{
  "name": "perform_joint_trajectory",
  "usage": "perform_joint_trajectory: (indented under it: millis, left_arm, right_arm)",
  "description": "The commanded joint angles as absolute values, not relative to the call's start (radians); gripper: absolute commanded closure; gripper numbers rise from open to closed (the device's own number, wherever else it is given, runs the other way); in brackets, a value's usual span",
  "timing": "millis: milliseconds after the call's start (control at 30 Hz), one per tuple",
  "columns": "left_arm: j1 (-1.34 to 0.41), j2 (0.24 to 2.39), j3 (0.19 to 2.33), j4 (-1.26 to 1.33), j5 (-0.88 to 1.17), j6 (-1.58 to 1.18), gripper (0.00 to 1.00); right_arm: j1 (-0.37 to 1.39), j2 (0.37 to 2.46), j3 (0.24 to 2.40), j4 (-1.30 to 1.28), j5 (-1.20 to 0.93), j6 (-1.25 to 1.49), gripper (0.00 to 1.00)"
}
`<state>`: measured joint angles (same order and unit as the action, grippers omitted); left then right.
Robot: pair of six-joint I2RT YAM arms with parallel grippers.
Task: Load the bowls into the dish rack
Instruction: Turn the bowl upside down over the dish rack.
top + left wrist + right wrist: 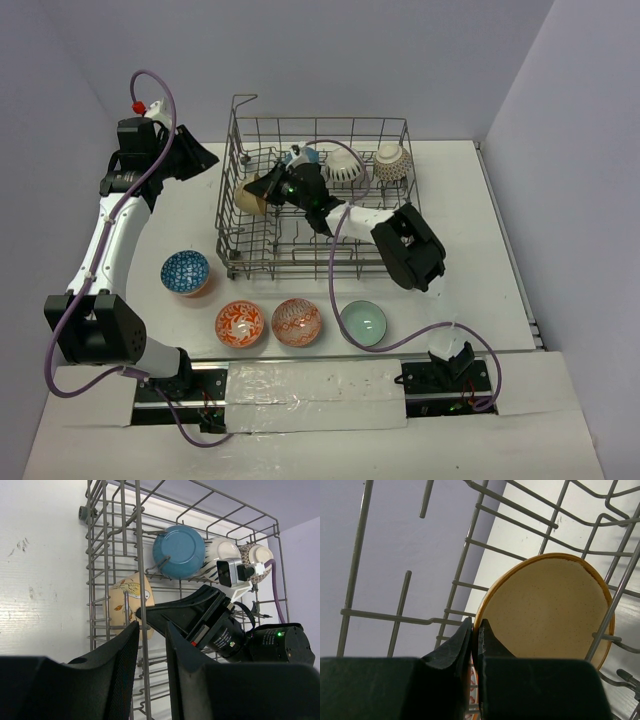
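Observation:
The dish rack point(318, 250) stands mid-table. Inside it my right gripper point(262, 186) is shut on the rim of a tan bowl point(248, 199), held on edge against the rack's left wall. The right wrist view shows both fingers pinching that bowl point(550, 610) at its rim, gripper point(475, 627). At the rack's back stand a teal-blue bowl point(303, 156), a white striped bowl point(347, 168) and a brown patterned bowl point(392, 162). My left gripper point(207, 157) hangs open just outside the rack's left wall; a rack wire point(140, 570) shows in its gap point(150, 630).
Four bowls sit on the table before the rack: blue-white patterned point(186, 272), two orange-red patterned point(240, 323) point(297, 321), and pale green point(363, 323). The right arm's elbow point(412, 250) overhangs the rack's front right corner. Walls close in at the back and both sides.

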<state>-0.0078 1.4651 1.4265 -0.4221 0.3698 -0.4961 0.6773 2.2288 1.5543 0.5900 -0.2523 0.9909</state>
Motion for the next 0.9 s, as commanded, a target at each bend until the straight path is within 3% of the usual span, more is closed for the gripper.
perform_joint_trajectory:
  millis: [0, 567, 867]
  left_arm:
    - [-0.003, 1.456, 1.417, -0.374, 0.390, -0.514, 0.67]
    - [-0.003, 1.460, 1.417, -0.373, 0.400, -0.517, 0.67]
    - [-0.003, 1.466, 1.416, -0.373, 0.402, -0.518, 0.67]
  right_arm:
    - [0.653, 2.161, 1.532, 0.672, -0.219, 0.962, 1.00]
    - [0.624, 2.072, 1.443, 0.661, -0.210, 0.913, 0.71]
    - [0.618, 2.065, 1.457, 0.624, -0.239, 0.881, 0.70]
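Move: The beige bowl is already on its side in the rack's left part, its upper rim still pinched by the right hand. Its middle lies roughly 5 cm below that hand, 2 cm ahead and 2 cm to the left. From the right hand, the blue bowl is about 9 cm ahead and 10 cm right, and the white striped bowl some 10 cm ahead and 21 cm right, both about 6 cm lower. From the left hand, the beige bowl is around 4 cm ahead, 5 cm right and 17 cm below. The beige bowl's rim is let go: the right hand eases about 1 cm back and to the right as its fingers begin to part. They open to about a third while the hand pulls off to the right, away from the bowl, ending some 4 cm from its start, slightly forward and higher, the wrist turning only about 5 degrees. ##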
